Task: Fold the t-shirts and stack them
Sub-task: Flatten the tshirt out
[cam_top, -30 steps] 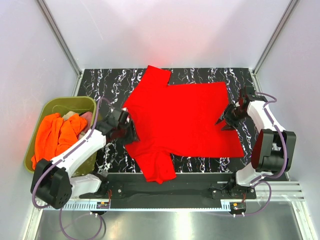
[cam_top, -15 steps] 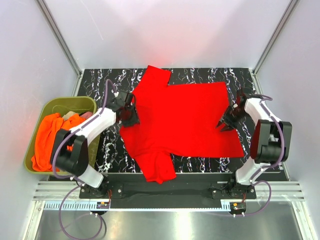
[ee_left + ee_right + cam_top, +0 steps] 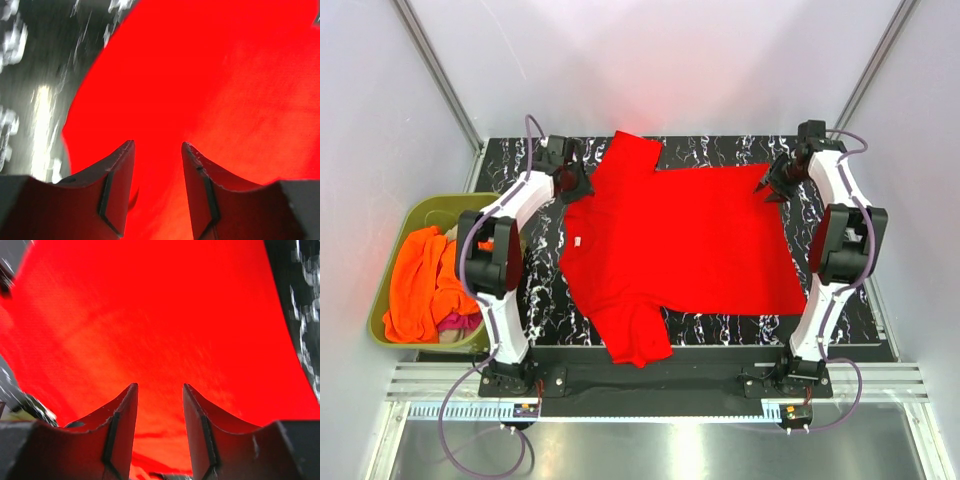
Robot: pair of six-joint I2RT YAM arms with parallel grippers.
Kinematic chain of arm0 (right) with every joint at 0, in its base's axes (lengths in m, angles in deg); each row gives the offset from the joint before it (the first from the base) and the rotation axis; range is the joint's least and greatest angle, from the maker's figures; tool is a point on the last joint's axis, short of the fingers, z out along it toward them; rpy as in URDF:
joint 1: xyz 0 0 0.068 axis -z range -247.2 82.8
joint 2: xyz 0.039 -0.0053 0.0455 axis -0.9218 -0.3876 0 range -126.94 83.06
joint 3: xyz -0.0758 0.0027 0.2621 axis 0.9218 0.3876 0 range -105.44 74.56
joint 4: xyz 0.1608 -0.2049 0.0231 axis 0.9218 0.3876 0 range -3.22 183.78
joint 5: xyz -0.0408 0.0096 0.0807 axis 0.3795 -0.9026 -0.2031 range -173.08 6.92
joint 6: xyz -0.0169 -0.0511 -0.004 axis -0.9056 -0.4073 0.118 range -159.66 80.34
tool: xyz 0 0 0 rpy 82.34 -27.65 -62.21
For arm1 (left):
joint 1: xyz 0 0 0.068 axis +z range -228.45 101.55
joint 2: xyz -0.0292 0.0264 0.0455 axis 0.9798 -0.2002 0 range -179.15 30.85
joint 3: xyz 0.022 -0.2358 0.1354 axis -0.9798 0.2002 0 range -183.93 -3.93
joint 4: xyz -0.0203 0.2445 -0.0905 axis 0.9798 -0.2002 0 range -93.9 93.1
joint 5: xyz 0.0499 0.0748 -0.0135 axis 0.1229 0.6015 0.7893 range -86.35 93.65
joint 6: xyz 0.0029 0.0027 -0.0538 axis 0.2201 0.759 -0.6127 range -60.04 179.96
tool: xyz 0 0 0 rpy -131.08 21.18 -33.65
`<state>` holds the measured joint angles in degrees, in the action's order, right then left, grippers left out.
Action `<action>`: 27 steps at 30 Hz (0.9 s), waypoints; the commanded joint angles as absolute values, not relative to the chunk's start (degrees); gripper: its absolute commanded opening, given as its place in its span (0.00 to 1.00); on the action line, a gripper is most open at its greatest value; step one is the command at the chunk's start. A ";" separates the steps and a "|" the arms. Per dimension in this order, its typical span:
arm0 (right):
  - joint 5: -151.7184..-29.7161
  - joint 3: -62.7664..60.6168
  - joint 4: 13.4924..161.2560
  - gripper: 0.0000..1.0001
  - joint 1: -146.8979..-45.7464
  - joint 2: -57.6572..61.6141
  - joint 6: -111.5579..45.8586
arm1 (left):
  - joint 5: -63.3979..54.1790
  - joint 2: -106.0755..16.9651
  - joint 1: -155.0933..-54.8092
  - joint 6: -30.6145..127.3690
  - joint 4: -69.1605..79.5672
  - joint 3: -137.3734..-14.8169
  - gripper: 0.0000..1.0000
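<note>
A bright red t-shirt (image 3: 685,240) lies spread flat on the black marbled table (image 3: 840,290). Its neck with a small white label (image 3: 578,240) points left, and one sleeve lies at the far side, the other at the near edge. My left gripper (image 3: 583,188) hovers at the shirt's far-left shoulder. In the left wrist view that gripper (image 3: 157,145) is open, with red cloth (image 3: 215,80) and a strip of the table seen beyond its jaws. My right gripper (image 3: 766,190) is at the far-right hem corner. In the right wrist view it (image 3: 160,386) is also open over the cloth (image 3: 150,315).
An olive-green tub (image 3: 390,260) stands left of the table, holding a crumpled orange shirt (image 3: 425,280) and a bit of magenta cloth (image 3: 455,322). Metal posts and white walls close in the back and sides. The arm bases sit on a rail (image 3: 650,375) at the near edge.
Both arms have swung from the shirt's left and right edges toward the far side. The left gripper now sits by the far shoulder, the right by the far hem corner. The shirt has not moved.
</note>
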<state>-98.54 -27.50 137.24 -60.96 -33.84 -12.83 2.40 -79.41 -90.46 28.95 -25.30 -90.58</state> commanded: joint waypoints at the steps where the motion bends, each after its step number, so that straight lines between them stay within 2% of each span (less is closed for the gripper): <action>1: -98.62 -33.89 138.37 0.48 -60.78 -37.78 -10.14 | -1.34 -84.19 -89.26 30.26 -24.40 -97.95 0.45; 3: -99.68 -35.30 138.55 0.48 -60.78 -39.28 -9.35 | -2.50 -84.11 -89.35 27.80 -24.76 -97.53 0.41; 8: -100.31 -30.67 138.46 0.47 -60.78 -38.24 -10.13 | -5.14 -78.07 -91.01 24.10 -24.76 -87.00 0.41; 12: -98.28 -27.14 137.50 0.46 -60.78 -37.88 -13.12 | -4.35 -78.83 -91.55 23.66 -24.06 -82.24 0.42; 19: -97.84 -25.98 133.80 0.43 -60.78 -41.39 -14.79 | -2.94 -86.83 -89.79 24.27 -24.15 -88.63 0.43; 27: -99.42 -32.13 133.19 0.44 -60.78 -48.95 -14.70 | -4.52 -96.41 -87.42 24.36 -25.81 -101.55 0.44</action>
<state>-99.04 -28.62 134.46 -60.91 -47.02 -13.95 -3.94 -93.20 -88.25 24.04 -26.35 -96.70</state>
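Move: Both half-open hands hover over the spread t-shirt. The left is about 8 cm above its collar-side cloth, which lies straight below; from there the white tag is some 8 cm back and 1 cm left, the far sleeve about 12 cm ahead and 12 cm right. The right has the hem-side cloth straight below, about 10 cm down, the far hem corner some 9 cm ahead and the hem edge about 4 cm to its right. The left hand nudges forward, then sinks some 7 cm onto the collar-side cloth while drawing back, and from there sweeps forward about 6 cm at a nearly level height, half-open fingertips on the cloth and pushing it outward. The right hand also makes a small forward-and-back swing but mostly drops, about 9 cm and still going down at the end, to bring its half-open fingertips to the cloth just inside the hem, both wrists tipping roughly 10 degrees steeper. ##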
